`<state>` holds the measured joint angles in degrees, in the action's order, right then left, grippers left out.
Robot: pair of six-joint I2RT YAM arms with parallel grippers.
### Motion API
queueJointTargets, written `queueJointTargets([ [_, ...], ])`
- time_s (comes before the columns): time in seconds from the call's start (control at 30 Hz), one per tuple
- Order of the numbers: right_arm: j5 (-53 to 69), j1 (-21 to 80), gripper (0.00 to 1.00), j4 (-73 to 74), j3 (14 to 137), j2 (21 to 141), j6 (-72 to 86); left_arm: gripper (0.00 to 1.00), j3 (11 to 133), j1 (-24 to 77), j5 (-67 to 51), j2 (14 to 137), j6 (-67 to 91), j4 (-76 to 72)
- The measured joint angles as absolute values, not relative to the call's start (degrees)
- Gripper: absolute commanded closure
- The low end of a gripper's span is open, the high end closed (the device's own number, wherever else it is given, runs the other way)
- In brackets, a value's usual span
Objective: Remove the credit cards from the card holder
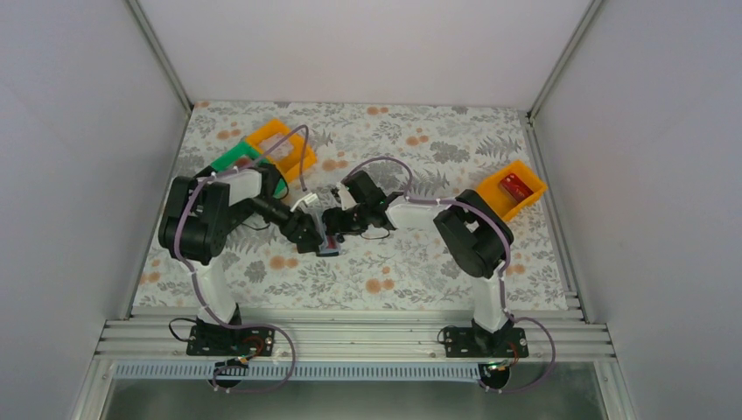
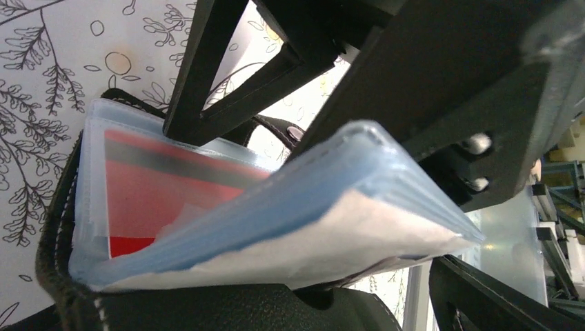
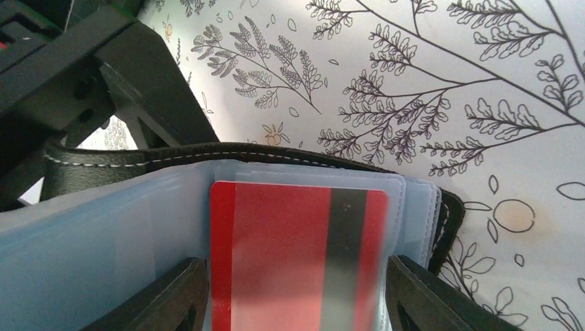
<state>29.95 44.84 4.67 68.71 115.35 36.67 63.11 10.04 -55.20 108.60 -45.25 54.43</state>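
Note:
The black card holder (image 1: 329, 243) lies open at mid-table, with both grippers meeting over it. In the right wrist view its stitched cover (image 3: 207, 155) backs bluish clear sleeves, and a red credit card (image 3: 276, 255) with a dark stripe sits in the front sleeve. My right gripper (image 3: 296, 265) is open, one finger at each side edge of that card. In the left wrist view the same red card (image 2: 152, 200) shows behind a fanned stack of sleeves (image 2: 331, 207). My left gripper (image 1: 308, 232) is open around the holder's cover (image 2: 207, 307). Its one visible finger (image 2: 497, 296) stands clear of the holder.
An orange tray (image 1: 503, 208) at the right holds another red card (image 1: 516, 185). At the back left stand a second orange tray (image 1: 271, 140) and a green tray (image 1: 232, 159), partly behind the left arm. White walls enclose the floral table.

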Motion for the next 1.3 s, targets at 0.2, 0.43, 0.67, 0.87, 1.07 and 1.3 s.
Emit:
queueJointTargets([
  [0.2,29.82,45.41,0.3,4.75,68.75,115.07,37.08,0.03,63.11,7.79,-56.6,108.79,-44.66,55.09],
  [0.43,30.06,47.05,0.26,6.31,69.97,115.39,37.47,0.04,63.09,6.33,-58.7,108.88,-46.17,57.12],
  [0.67,30.41,47.44,0.19,8.4,72.38,116.33,37.45,0.1,63.11,5.54,-59.27,109.23,-47.44,59.07],
  [0.87,30.28,47.44,0.19,9.41,73.34,116.84,37.45,0.78,62.96,4.73,-59.22,109.25,-47.68,60.73],
  [1.07,30.24,46.92,0.18,10.2,73.19,116.55,36.99,0.98,62.48,3.05,-56.73,109.58,-47.22,59.81],
  [1.3,30.61,45.6,0.1,9.21,67.22,111.5,34.48,0.98,62.48,4.03,-54.98,108.31,-46.83,58.3],
])
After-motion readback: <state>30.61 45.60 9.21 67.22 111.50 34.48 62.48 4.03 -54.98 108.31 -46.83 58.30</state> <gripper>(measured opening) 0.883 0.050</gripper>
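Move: The card holder's left flap, cover and clear sleeves together, is between the left hand's open fingers, its middle about 1 cm to the left and 2 cm below. The red card lies some 4 cm right, 1 cm back and 4 cm below that hand. From the right hand, the red card is about 2 cm back and 2 cm below, between its half-spread fingers. Left hand shifts about 3 cm left, pinching the card holder's left flap; right eases back 1.5 cm, opening wider. ##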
